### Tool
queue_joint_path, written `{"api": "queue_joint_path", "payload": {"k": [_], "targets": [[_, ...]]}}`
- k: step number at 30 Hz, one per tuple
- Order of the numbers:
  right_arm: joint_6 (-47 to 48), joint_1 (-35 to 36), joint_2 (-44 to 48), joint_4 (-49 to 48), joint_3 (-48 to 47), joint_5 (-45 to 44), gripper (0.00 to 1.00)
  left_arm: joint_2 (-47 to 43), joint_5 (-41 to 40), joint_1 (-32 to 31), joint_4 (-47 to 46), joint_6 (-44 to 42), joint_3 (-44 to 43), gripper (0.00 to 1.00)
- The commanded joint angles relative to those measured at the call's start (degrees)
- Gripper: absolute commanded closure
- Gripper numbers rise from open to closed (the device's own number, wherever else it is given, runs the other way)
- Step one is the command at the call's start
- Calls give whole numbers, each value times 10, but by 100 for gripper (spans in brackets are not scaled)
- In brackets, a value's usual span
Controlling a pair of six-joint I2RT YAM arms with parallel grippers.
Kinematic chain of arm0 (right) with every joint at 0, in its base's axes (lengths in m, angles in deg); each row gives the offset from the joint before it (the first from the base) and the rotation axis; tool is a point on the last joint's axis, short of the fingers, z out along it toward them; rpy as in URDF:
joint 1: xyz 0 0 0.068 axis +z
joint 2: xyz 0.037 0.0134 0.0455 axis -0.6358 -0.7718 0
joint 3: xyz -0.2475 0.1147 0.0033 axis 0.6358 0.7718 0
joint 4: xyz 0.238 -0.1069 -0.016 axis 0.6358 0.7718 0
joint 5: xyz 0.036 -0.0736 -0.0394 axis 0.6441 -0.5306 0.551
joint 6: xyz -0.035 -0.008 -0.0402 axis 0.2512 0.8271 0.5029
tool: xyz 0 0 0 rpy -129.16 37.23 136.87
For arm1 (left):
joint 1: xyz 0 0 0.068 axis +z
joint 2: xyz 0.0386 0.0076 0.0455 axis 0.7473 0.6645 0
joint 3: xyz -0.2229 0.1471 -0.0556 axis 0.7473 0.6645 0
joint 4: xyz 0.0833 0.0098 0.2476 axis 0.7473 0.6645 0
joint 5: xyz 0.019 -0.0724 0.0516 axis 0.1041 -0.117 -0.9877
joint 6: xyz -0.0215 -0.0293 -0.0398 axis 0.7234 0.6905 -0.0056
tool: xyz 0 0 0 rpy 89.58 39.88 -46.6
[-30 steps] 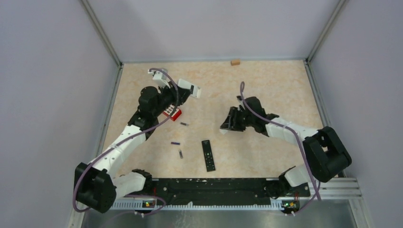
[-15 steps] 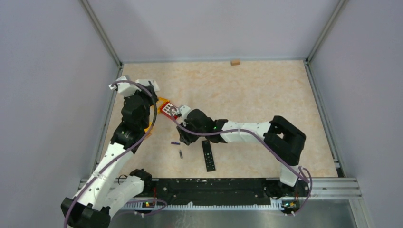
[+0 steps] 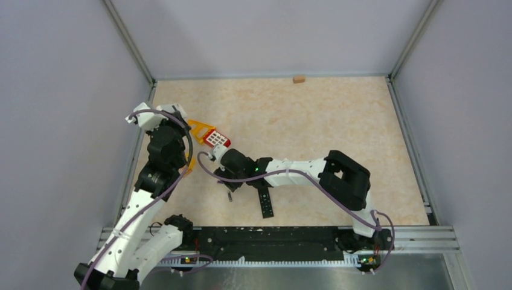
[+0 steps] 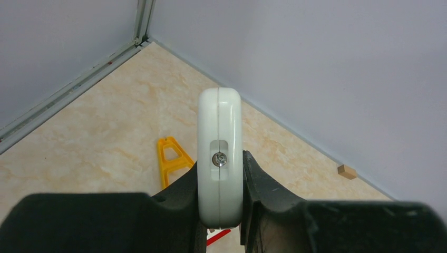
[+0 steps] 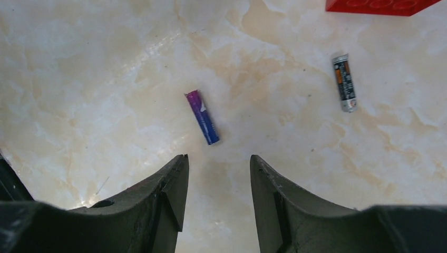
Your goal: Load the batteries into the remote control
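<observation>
The black remote control (image 3: 264, 199) lies flat near the table's front middle. In the right wrist view a purple-blue battery (image 5: 202, 117) lies just ahead of my right gripper (image 5: 217, 158), which is open and empty low over the table. A grey-black battery (image 5: 345, 83) lies farther off to the right. From above, my right gripper (image 3: 225, 177) covers those two, and a third battery (image 3: 230, 196) lies just in front of it. My left gripper (image 4: 220, 168) is raised at the far left (image 3: 175, 113), shut on a white rounded casing (image 4: 220, 132) with a screw.
A red block with white buttons (image 3: 216, 139) and a yellow A-shaped piece (image 3: 199, 128) lie between the two arms. A small wooden block (image 3: 298, 78) sits at the back wall. Grey walls and metal rails bound the table on three sides.
My right arm swung left across the table and came down over the batteries, its jaws widening slightly. My left arm pulled back to the left edge, still gripping the white casing.
</observation>
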Motion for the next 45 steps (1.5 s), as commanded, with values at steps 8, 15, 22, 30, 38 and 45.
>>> {"api": "queue_joint_path", "payload": {"k": [8, 15, 22, 30, 38, 45], "targets": [[-95, 79, -61, 116, -88, -131, 54, -47, -79, 2, -25, -23, 1, 100], [-131, 83, -87, 164, -112, -146, 60, -60, -80, 2, -23, -27, 8, 100], [-136, 80, -101, 180, -127, -140, 69, -62, -69, 2, -22, -31, 7, 100], [-157, 63, -104, 201, -123, -94, 76, -60, -63, 2, -27, -32, 7, 100], [-153, 61, -79, 179, -99, -118, 95, -51, -44, 2, -33, -31, 14, 100], [-170, 10, 53, 77, 18, -150, 96, -34, 19, 2, -64, -19, 27, 100]]}}
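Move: The silvery battery to be gripped lies about 4 cm back of the right hand, in line with it sideways and some 4 cm lower. At the same low level, the blue battery is roughly level ahead and 2 cm to the left, the black-and-orange battery about 8 cm ahead and 1 cm right, and the black remote about 5 cm back and 12 cm right. From the left hand, the silvery battery is some 14 cm back, 15 cm right and 31 cm below. Back and down, about 4 cm each, the right hand drops onto the silvery battery, rolling its left side down and turning slightly clockwise as its fingers narrow. They pinch the battery between the tips, then start carrying it right and a little forward, hardly rising. The left hand keeps hold of the white remote, easing some 4 cm back, left and up before coming partly back. ##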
